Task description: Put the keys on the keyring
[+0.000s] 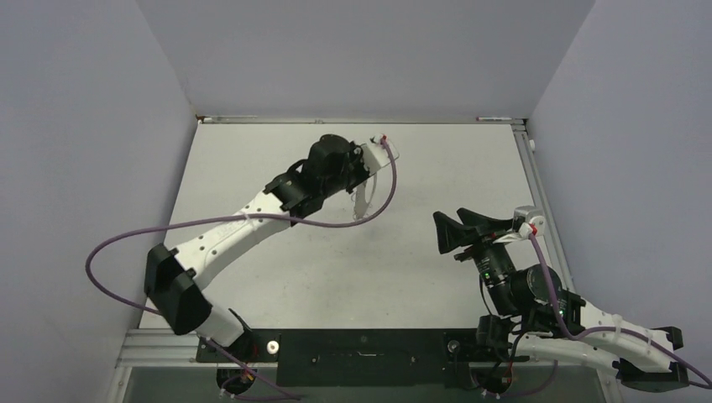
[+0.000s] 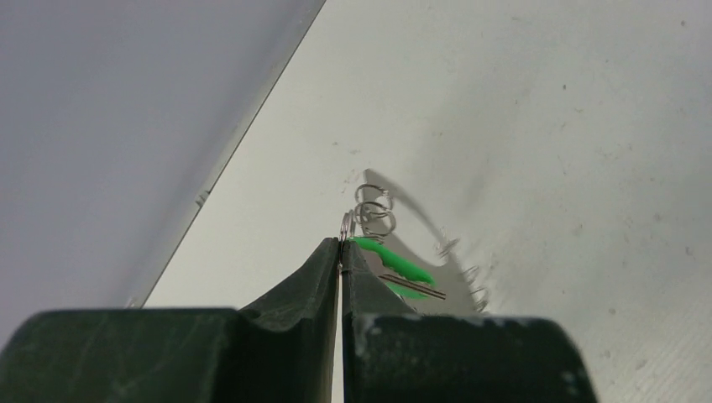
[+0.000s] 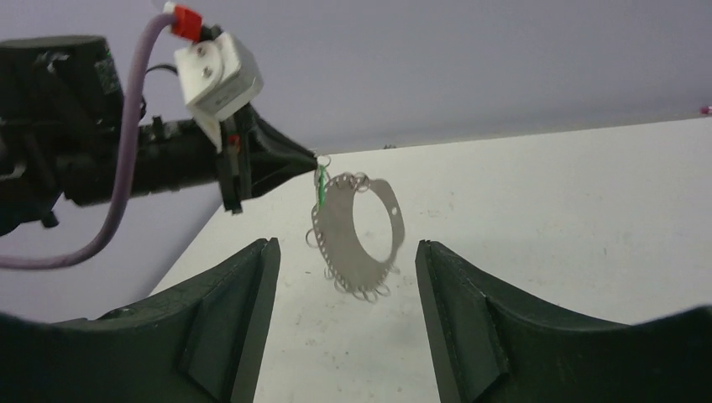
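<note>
The keyring (image 3: 336, 228), a flat grey metal ring edged with small wire loops, hangs in the air above the table. My left gripper (image 2: 341, 243) is shut on a wire loop at its top rim. It shows in the top view as the left gripper (image 1: 361, 181) with the keyring (image 1: 362, 203) under it. A small green key (image 3: 320, 186) hangs at the ring's top, just below those fingertips; the left wrist view has the key (image 2: 395, 262) lying against the keyring (image 2: 424, 231). My right gripper (image 3: 344, 244) stands open, short of the ring, nothing between its fingers.
The white table (image 1: 277, 151) is enclosed by grey walls on the left, back and right. A metal rail (image 1: 537, 185) runs along its right edge. The left arm's purple cable (image 1: 126, 243) loops out past the table's left side.
</note>
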{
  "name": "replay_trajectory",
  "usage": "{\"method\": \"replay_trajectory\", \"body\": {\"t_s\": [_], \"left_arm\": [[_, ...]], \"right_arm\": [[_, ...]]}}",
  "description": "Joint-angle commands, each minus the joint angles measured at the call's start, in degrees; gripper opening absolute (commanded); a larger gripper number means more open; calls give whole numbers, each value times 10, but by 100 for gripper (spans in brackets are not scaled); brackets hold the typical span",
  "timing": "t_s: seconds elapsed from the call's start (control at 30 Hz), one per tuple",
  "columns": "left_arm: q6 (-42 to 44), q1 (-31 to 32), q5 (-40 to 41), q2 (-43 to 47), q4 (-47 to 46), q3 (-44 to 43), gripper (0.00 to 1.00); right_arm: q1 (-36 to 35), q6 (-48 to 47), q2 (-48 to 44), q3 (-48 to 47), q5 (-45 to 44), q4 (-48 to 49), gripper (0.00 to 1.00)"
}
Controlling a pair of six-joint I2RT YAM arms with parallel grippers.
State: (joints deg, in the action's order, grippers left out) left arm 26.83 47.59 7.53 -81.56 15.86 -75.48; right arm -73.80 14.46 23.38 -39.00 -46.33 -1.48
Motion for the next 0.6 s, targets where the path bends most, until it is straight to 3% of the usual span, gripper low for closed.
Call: {"method": "replay_trajectory", "body": {"t_s": [0.0, 0.07, 0.13, 0.37, 0.57], "left_arm": [[-51, -42, -109, -110, -8, -176, 0], [-114, -60, -140, -132, -14, -212, 0], [-150, -63, -145, -122, -43, -187, 0], [-262, -65, -204, -12, -232, 131, 0], [-371, -92, -250, -4, -291, 296, 0]], "right_arm": [[4, 15, -4, -7, -52, -30, 62], [4, 19, -5, -15, -55, -43, 62], [4, 26, -11, -18, -58, -56, 62], [5, 58, -35, -8, -57, -92, 62], [4, 64, -15, -16, -51, -94, 62]]}}
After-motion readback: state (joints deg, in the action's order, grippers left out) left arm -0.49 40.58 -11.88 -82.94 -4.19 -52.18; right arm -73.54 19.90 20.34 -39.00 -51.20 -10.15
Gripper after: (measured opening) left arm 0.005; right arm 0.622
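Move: The grey plate already hangs from the left fingertips, its middle about 8 cm below them, 4 cm to their right and 2 cm back, with the green clip some 3 cm straight below the pinch. Clear table lies around 25 cm below the left hand, 3 cm back and 1 cm right, for the plate to come down over. From the empty right hand, the plate is roughly 22 cm ahead, 18 cm left and 12 cm lower. The hanging plate and green clip are swung out and brought down towards clear table: still pinching their ring, the left hand sweeps forward and right about 7 cm, then reverses, drawing back some 9 cm and dropping about 14 cm, slightly left, while the wrist tips down and rolls its left side low. The open right hand eases some 3 cm down and right. ##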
